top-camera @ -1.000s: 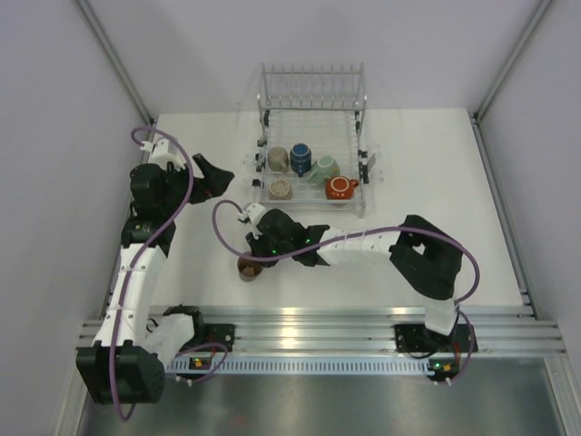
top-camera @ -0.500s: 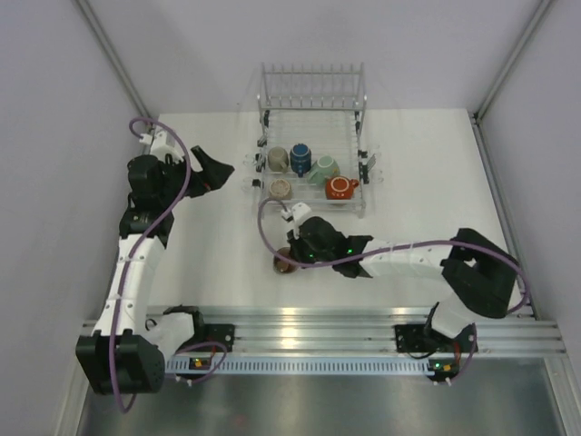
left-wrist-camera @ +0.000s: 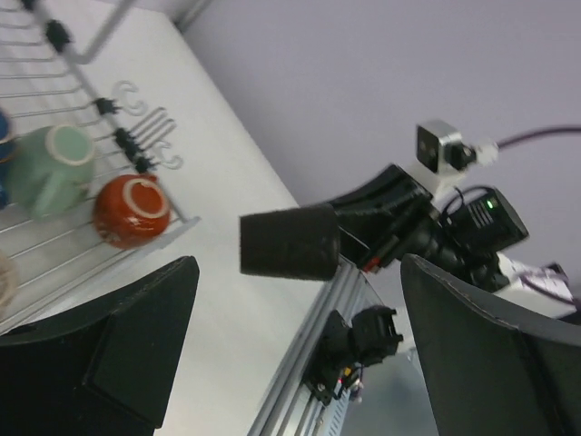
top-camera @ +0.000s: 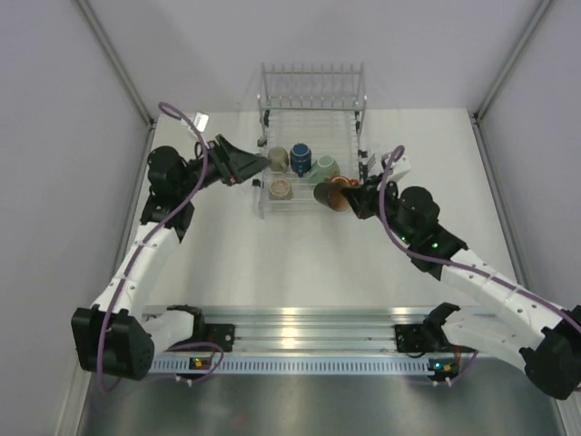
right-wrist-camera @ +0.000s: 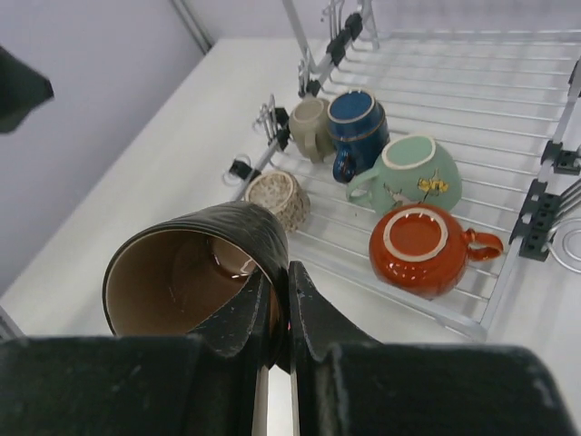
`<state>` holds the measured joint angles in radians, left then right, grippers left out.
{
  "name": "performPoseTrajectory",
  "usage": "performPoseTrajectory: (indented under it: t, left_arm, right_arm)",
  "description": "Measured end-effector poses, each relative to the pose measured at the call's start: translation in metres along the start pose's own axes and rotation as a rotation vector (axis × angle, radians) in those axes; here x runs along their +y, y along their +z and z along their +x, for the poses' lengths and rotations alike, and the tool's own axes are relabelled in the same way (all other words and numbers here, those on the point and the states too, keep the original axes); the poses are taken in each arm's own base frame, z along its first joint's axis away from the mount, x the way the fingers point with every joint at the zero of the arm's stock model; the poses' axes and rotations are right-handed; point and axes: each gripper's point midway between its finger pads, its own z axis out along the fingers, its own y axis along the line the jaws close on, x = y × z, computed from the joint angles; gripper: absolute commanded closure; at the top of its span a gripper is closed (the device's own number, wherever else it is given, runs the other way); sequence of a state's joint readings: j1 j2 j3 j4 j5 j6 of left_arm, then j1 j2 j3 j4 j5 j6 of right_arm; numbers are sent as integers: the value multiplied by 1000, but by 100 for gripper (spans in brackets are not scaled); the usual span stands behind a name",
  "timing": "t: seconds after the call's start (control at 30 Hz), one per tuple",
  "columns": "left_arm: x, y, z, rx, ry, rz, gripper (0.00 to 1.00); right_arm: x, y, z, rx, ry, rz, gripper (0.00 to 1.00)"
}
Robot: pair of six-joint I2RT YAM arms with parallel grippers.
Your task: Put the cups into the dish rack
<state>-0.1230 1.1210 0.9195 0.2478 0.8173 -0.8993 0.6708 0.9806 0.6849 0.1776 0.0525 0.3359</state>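
Note:
My right gripper (top-camera: pixel 343 199) is shut on the rim of the black cup (top-camera: pixel 324 193), holding it in the air, tipped on its side, at the front right corner of the dish rack (top-camera: pixel 313 94). In the right wrist view the fingers (right-wrist-camera: pixel 309 313) pinch the wall of the black cup (right-wrist-camera: pixel 195 259), one inside its brown interior. The rack (right-wrist-camera: pixel 472 82) holds a beige cup (right-wrist-camera: pixel 309 123), a dark blue cup (right-wrist-camera: pixel 359 118), a mint-green cup (right-wrist-camera: pixel 408 173), an orange cup (right-wrist-camera: pixel 418 241) and a speckled beige cup (right-wrist-camera: pixel 277 195). My left gripper (top-camera: pixel 259 162) stands open at the rack's left side.
The rack's upright tines (top-camera: pixel 313 77) stand at its far end. The aluminium rail (top-camera: pixel 309 327) with both arm bases runs along the near edge. Grey walls close in the table on the left, right and back. The left wrist view shows the black cup (left-wrist-camera: pixel 290 241) and the right arm's camera (left-wrist-camera: pixel 440 150).
My right arm has lifted the black cup from the table's near left-centre and carried it up and right to the rack's front. My left gripper has swung right, toward the rack's left side.

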Motion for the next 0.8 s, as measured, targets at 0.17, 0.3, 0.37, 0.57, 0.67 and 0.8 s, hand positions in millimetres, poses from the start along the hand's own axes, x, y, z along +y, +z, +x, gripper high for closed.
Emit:
performPoseTrajectory:
  t: [0.17, 0.3, 0.37, 0.57, 0.67, 0.8]
  left_arm:
    - [-69, 21, 47, 116, 136, 237, 1]
    - [-99, 22, 67, 143, 225, 346, 1]
    - [-101, 26, 70, 138, 255, 358, 1]
    - [-89, 48, 91, 174, 291, 353, 1]
    - [-84, 53, 90, 155, 327, 338, 1]
    - [-80, 56, 85, 125, 372, 321, 1]
  right_arm:
    - [-7, -13, -30, -82, 87, -19, 100]
    - [-6, -25, -38, -103, 172, -71, 100]
    - [-3, -30, -41, -114, 214, -106, 100]
    - [7, -38, -50, -107, 315, -211, 100]
    - [10, -41, -54, -103, 345, -249, 100]
    - [14, -41, -53, -80, 380, -294, 100]
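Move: The brown cup, held in the right gripper by its mouth wall, lies about 18 cm to the right of the open left hand, 6 cm back and some 8 cm below. Below the left hand, the speckled cup stands in the rack 5 cm ahead and 5 cm right. From the right hand, the left gripper is about 22 cm left, 6 cm ahead and 8 cm higher; the red cup is some 11 cm ahead, 1 cm left and well below, with the green cup 5 cm beyond and 4 cm left of the red one. The left hand, fingers staying wide open, sweeps about 11 cm right and some 8 cm back towards the held cup, then creeps a little forward again, turning roughly 20 degrees clockwise and stopping short of the cup. The right hand keeps its pinch on the cup wall and lifts it about 6 cm while easing slightly back and right, rolling some 25 degrees so its left side rises and the cup's base end is presented to the left gripper. ##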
